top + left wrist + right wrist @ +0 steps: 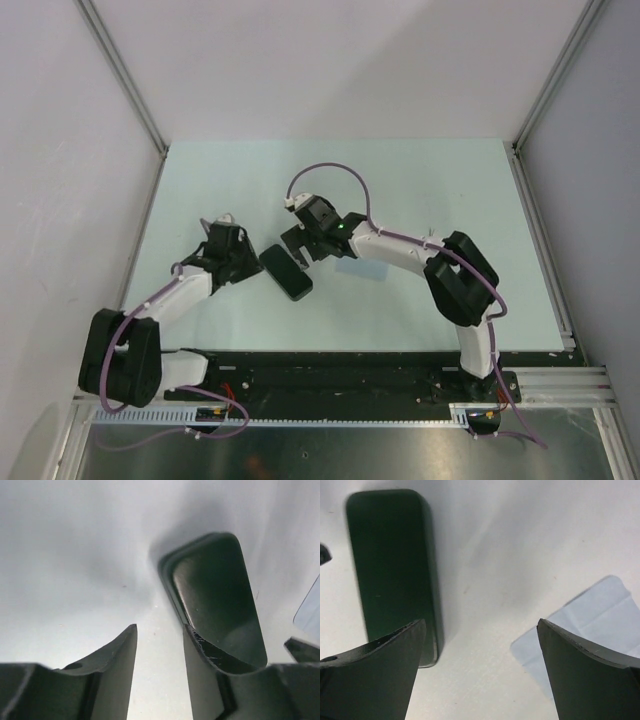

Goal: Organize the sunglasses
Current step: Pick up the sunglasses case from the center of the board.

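Observation:
The sunglasses do not show in any view. A black oblong case [286, 274] lies shut on the table between the two arms. My left gripper [248, 266] sits just left of it, open, with only bare table between its fingers [159, 627]; the case [215, 595] lies past its right finger. From the right, my right gripper [299, 254] hangs over the case's far end. It stands wide open [481, 622] and empty, with the case [392, 565] by its left finger.
A pale blue cloth [592, 622] lies flat on the table by my right gripper's right finger, under the right arm in the top view. Grey walls and metal rails [540, 240] border the pale table [420, 180].

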Controlling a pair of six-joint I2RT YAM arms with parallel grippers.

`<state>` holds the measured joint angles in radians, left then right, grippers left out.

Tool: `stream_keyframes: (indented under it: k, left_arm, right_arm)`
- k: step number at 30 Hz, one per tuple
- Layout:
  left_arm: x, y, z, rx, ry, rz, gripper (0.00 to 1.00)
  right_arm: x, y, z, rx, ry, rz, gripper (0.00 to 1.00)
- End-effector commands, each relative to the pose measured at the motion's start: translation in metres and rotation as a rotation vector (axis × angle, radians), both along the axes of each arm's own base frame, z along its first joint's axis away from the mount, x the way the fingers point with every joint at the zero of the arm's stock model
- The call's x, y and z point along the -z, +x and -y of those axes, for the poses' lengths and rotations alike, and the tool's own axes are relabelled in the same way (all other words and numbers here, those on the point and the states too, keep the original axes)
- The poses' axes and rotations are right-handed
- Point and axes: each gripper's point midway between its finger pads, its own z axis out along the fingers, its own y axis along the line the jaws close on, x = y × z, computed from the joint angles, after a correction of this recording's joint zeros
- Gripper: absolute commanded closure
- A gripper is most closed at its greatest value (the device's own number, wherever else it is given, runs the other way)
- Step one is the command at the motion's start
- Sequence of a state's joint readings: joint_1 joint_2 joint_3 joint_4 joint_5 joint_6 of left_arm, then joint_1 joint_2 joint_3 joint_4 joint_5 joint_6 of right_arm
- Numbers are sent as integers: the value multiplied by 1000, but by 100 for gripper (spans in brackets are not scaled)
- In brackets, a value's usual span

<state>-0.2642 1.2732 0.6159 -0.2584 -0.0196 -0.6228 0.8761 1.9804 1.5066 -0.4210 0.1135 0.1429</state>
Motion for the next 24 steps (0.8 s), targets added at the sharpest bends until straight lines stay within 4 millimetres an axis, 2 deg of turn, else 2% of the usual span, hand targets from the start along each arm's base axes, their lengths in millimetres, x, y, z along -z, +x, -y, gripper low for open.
stream_keyframes:
  k: [1,2,4,5,8,13,16,17,22,24]
  left_arm:
    - [-26,13,-29,-112,40,77,44]
    - [-31,15,-38,-132,62,86,21]
    - [-43,19,-47,-148,85,128,2]
    - [-52,23,-53,-165,103,152,0]
    - [-76,32,-66,-212,108,210,0]
    - [-99,36,-92,-320,115,270,0]
    - [-101,37,-108,-368,142,267,0]
    - [-101,38,-110,-369,143,261,0]
    - [-96,40,-110,-370,125,237,0]
    - [-94,39,-119,-397,124,229,0]
  right_arm:
    - [-30,-7,-36,-103,6,105,0]
    - [-35,-10,-44,-121,20,105,1]
    - [-27,-20,-55,-149,25,77,0]
    - [-24,-23,-58,-157,29,66,0]
    - [-15,-30,-67,-172,48,30,0]
    - [2,-27,-69,-179,17,0,0]
    - [7,-26,-72,-183,10,-7,0]
    - [16,-27,-72,-185,-3,-24,0]
    - [29,-31,-73,-198,-12,-65,0]
    - [34,-34,-73,-203,-16,-77,0]
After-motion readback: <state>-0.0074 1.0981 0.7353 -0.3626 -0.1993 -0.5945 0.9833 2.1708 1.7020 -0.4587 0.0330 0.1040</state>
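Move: The sunglasses case lies flat about 8 cm to the right hand's left, roughly 1 cm back and some 5 cm below it, its long side slanting from near-right to far-left. The grey-blue cloth is about 13 cm to that hand's right, 5 cm farther out and 6 cm lower. From the left hand, the case lies about 7 cm to the right, 2 cm ahead and 2 cm down. The case is left to the right hand, which swings about 7 cm left and 3 cm back over it, rising slightly first, then sinking some 5 cm from its peak and turning about 10 degrees counter-clockwise, so its wide-open fingers come either side. The left hand withdraws from the case, about 11 cm left and 8 cm up, opening fully and turning some 20 degrees counter-clockwise. ##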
